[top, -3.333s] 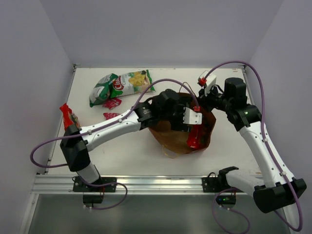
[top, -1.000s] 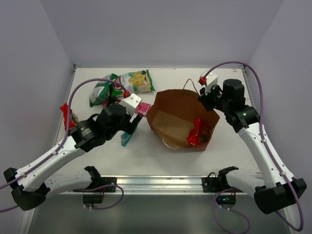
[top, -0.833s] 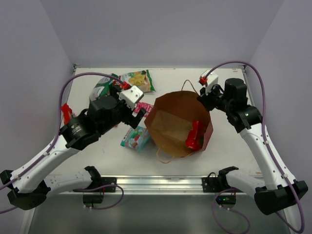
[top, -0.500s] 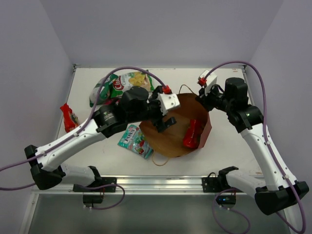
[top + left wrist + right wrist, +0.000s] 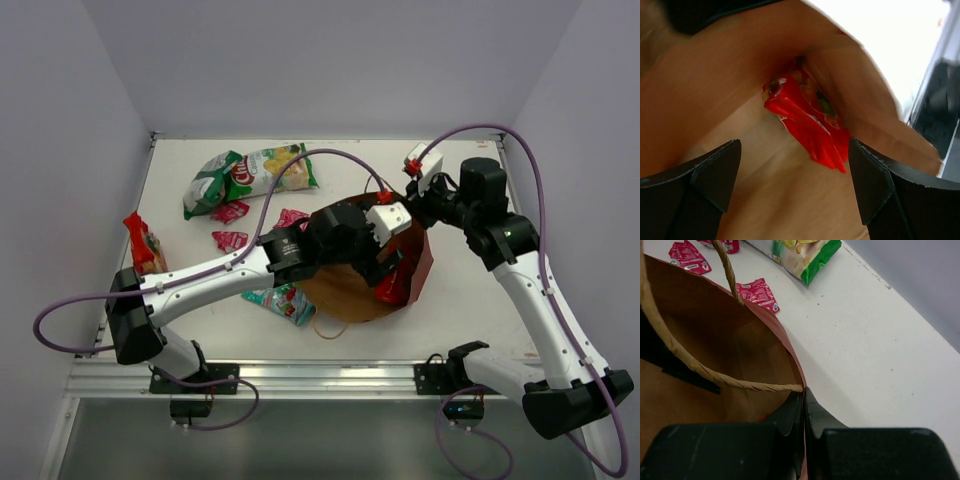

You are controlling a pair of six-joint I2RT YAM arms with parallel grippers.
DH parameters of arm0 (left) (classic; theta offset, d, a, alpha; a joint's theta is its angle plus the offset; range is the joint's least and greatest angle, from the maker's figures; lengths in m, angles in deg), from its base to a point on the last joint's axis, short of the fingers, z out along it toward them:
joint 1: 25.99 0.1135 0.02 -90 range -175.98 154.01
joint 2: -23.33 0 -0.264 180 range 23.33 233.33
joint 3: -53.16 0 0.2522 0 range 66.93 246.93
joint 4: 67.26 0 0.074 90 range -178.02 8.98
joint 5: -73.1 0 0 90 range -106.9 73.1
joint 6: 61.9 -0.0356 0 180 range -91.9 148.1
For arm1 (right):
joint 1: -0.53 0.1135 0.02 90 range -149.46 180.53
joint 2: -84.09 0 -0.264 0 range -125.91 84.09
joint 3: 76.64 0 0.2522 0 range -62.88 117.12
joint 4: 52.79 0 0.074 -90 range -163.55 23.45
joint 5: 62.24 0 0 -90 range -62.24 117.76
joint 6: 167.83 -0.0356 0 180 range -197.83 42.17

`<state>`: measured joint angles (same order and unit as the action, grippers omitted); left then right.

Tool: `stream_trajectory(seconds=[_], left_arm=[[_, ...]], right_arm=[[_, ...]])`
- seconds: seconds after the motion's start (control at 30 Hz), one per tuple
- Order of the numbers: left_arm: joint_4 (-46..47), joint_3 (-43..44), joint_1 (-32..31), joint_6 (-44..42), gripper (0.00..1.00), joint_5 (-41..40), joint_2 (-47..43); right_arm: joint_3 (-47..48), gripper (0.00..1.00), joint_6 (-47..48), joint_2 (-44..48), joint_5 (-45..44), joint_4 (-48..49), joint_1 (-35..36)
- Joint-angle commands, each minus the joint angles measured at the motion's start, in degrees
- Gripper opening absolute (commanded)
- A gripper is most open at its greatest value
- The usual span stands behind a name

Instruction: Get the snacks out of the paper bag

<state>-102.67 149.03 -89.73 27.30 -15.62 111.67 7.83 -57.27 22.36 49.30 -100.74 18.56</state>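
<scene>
The paper bag (image 5: pixel 345 290) lies tilted in mid-table, its mouth facing up. My right gripper (image 5: pixel 803 396) is shut on the bag's rim (image 5: pixel 786 347) beside a twisted handle (image 5: pixel 700 370). My left gripper (image 5: pixel 385 262) is open inside the bag, just short of a red packet (image 5: pixel 807 125) that lies against the tan inner wall (image 5: pixel 730 95). The packet sits ahead of the fingertips (image 5: pixel 707 180), not between them. Outside the bag lie the green-white chip bag (image 5: pixel 250 175), a teal packet (image 5: pixel 283 300) and three red-pink sachets (image 5: pixel 230 212), (image 5: pixel 230 239), (image 5: pixel 292 217).
Another red packet (image 5: pixel 140 245) lies at the table's left edge. Walls close the table on the left, back and right. The left arm's purple cable (image 5: pixel 320 155) arcs over the chip bag's end.
The left gripper let the teal packet drop left of the bag, then swung right and down into the bag's mouth, open. The bag shifted a little. The right gripper kept its hold.
</scene>
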Motion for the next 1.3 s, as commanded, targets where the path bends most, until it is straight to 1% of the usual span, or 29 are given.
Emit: stream_trajectory(seconds=[0.0, 0.03, 0.07, 0.17, 0.3, 0.4, 0.43, 0.5, 0.57, 0.6, 0.63, 0.7, 0.73, 0.8, 0.87, 0.93, 1.03, 1.17, 1.27], left_arm=[[10.82, -4.55, 0.11, 17.56, 0.93, -9.01, -2.2], [12.67, -5.72, 0.2, 19.32, 0.93, -9.62, -2.29], [14.69, -6.25, 0.2, 23.43, 0.92, -10.67, -1.85], [16.9, -6.69, -0.24, 28.38, 0.91, -11.47, 0.78], [20.33, -6.52, -2.08, 30.77, 0.88, -12.61, 4.64], [20.68, -5.99, -3.14, 31.29, 0.83, -15.69, 9.47], [22.86, -5.91, -3.05, 31.56, 0.8, -16.39, 10.18], [23.06, -5.82, -3.05, 31.65, 0.75, -18.06, 11.94], [22.79, -5.73, -3.05, 31.38, 0.64, -20.78, 12.56], [22.7, -5.82, -3.05, 31.3, 0.57, -22.36, 12.65], [22.62, -5.9, -3.14, 30.86, 0.42, -22.98, 12.48], [22.35, -5.99, -3.14, 30.07, 0.26, -23.86, 10.73], [22.09, -5.99, -3.05, 28.76, 0.13, -23.87, 9.67], [21.83, -6.08, -3.14, 27.26, 0.0, -23.6, 5.56], [18.84, -5.73, -3.14, 25.24, 0.0, -23.69, 2.3], [15.25, -3.37, -3.23, 22.7, 0.0, -23.43, -2.19], [8.83, 2.69, -3.14, 19.09, 0.0, -22.02, -6.76], [5.92, 7.71, -3.14, 16.18, 0.0, -20.7, -12.21], [4.25, 10.61, -3.14, 15.3, 0.0, -22.63, -15.99]], right_arm=[[1.0, 0.0, -0.96, 1.71, -0.79, 5.01, 0.35], [0.91, 0.0, -1.22, 1.71, -0.97, 5.19, 0.35], [0.83, 0.0, -1.48, 1.62, -1.23, 5.28, 0.35], [0.47, 0.0, -2.19, 1.62, -2.03, 5.54, 0.35], [-0.23, 0.0, -2.8, 1.97, -2.47, 6.16, 0.35], [-0.58, 0.0, -3.15, 1.97, -2.47, 6.42, 0.35], [-0.84, 0.0, -3.24, 1.97, -2.47, 6.51, 0.26], [-1.37, 0.0, -3.33, 2.32, -2.82, 6.6, 0.35], [-1.98, 0.0, -3.24, 2.67, -3.43, 6.77, 0.35], [-2.25, 0.0, -3.24, 2.93, -3.78, 7.03, 0.35], [-2.51, 0.0, -3.24, 3.11, -3.96, 7.12, 0.35], [-3.13, 0.0, -3.15, 3.46, -4.58, 7.47, 0.35], [-3.3, 0.0, -3.15, 3.46, -4.75, 7.56, 0.35], [-4.01, 0.0, -2.98, 3.46, -6.32, 7.83, 0.35], [-4.71, 0.0, -2.63, 3.46, -7.47, 7.92, 0.35], [-4.89, 0.0, -2.54, 3.2, -9.32, 7.92, 0.35], [-5.15, 0.0, -2.63, 2.41, -11.69, 8.0, 0.26], [-5.59, 0.0, -2.54, 1.53, -14.33, 7.92, 0.26], [-5.68, 0.0, -2.98, 1.18, -14.95, 8.0, 0.26]])
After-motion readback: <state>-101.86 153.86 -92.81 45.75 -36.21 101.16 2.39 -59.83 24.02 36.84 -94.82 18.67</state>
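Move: The red snack packet lies at the bottom of the paper bag, about 3 cm ahead of the left gripper, 6 cm to its right and 13 cm below. From the left gripper, the teal packet on the table is some 20 cm to the left and 2 cm back, the nearest pink packet about 20 cm left and 17 cm ahead, both roughly 20 cm lower. From the right gripper, shut on the bag's rim, the red packet is about 9 cm back, 1 cm left and 18 cm down. Sink the open left gripper about 10 cm deeper into the bag, easing right and a little forward while turning some 25 degrees counter-clockwise, and pinch the red packet. Then pull it up fast, over 20 cm, drifting left towards the bag's left side. Keep the right gripper's pinch on the rim, easing it right and forward as the packet rises. ##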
